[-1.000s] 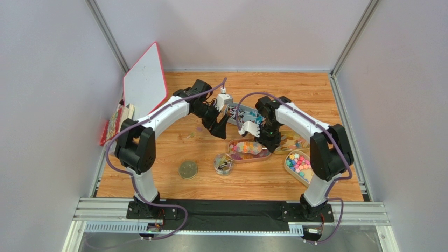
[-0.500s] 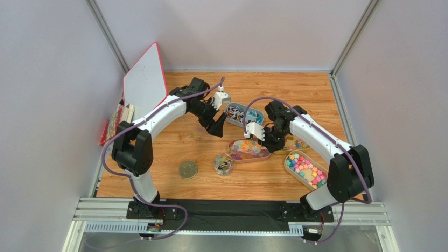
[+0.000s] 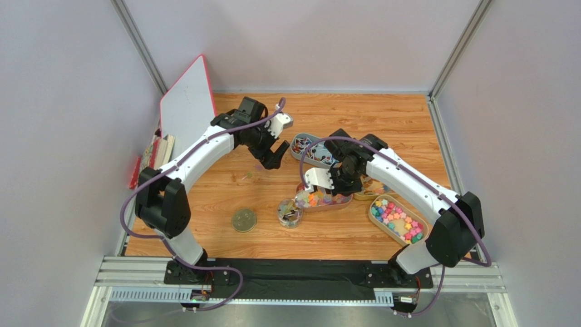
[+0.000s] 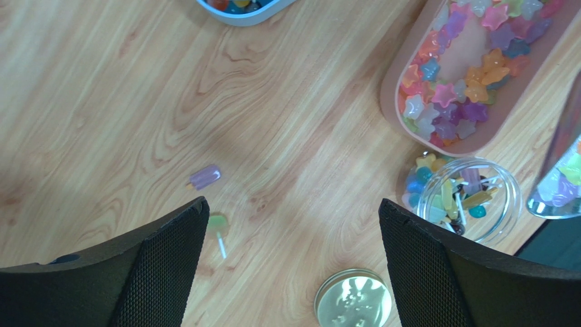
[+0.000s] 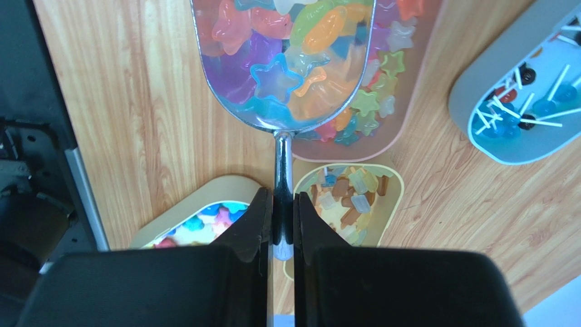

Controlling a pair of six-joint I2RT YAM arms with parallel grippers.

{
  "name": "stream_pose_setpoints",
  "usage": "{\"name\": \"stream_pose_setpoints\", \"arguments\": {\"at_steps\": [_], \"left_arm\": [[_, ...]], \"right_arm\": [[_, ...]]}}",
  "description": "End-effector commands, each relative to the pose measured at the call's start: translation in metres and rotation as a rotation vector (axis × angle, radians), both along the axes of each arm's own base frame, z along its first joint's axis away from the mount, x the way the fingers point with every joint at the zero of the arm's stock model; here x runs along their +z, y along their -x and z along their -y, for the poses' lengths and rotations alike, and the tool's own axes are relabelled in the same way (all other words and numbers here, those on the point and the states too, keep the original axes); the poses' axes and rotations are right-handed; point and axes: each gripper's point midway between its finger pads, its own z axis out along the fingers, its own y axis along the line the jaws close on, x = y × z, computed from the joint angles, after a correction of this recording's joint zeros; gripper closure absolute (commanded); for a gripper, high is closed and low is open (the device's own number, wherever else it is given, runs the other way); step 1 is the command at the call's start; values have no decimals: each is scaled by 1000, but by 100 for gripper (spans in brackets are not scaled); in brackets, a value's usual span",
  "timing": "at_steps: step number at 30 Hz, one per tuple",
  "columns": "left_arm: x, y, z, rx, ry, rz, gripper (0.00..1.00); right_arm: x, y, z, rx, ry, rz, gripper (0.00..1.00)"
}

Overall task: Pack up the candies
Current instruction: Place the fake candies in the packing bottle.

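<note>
My right gripper (image 5: 283,199) is shut on the handle of a metal scoop (image 5: 283,61) heaped with star-shaped candies in pink, blue, orange and purple. In the top view the right gripper (image 3: 335,182) holds the scoop over the left end of the pink oval tray (image 3: 341,202), close to the small clear jar (image 3: 290,213). The jar (image 4: 470,199) holds several mixed candies. My left gripper (image 4: 293,212) is open and empty above bare wood. In the top view the left gripper (image 3: 273,157) is at the back left. A purple candy (image 4: 204,177) and a green lollipop (image 4: 218,225) lie loose on the table.
The gold jar lid (image 3: 244,219) lies left of the jar. A blue-grey tray (image 3: 310,148) of lollipops sits behind the pink tray. Two tan trays (image 3: 394,219) of candies sit at the right. A white board (image 3: 187,109) leans at the back left.
My right arm has raised the filled scoop a little, still over the pink tray near the jar. My left gripper has drawn back and left, away from the trays.
</note>
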Motion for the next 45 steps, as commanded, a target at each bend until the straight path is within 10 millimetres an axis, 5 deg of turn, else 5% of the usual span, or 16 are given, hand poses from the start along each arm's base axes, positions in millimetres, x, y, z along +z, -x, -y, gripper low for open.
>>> {"name": "stream_pose_setpoints", "arguments": {"at_steps": [1, 25, 45], "left_arm": [[19, -4, -16, 23, -29, 111, 0], [23, 14, -31, 40, 7, 231, 0], [27, 15, -28, 44, 41, 255, 0]], "right_arm": [[13, 3, 1, 38, 83, 20, 100], [22, -13, -8, 150, 431, 131, 100], [34, -1, -1, 259, 595, 223, 100]]}}
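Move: The right hand holds the loaded scoop by its handle, and the packing bottle lies about 17 cm to its left, 6 cm back and some 8 cm lower. The pink tray's middle is roughly 6 cm left, 1 cm back and 11 cm below that hand. The yellow tray is about 8 cm right of that hand and 2 cm ahead, the blue tray 9 cm left and 12 cm ahead. From the left hand, the bottle is some 17 cm back and 3 cm right. Leftward and a little forward and up, some 5 cm in all after a short dip back, the right hand brings the scoop's mouth over the bottle. Meanwhile its wrist turns about 30 degrees, lowering the scoop's left end and swinging it back, counter-clockwise; the fingers keep their grip on the handle. The open left hand shifts left and back, holding nothing. ##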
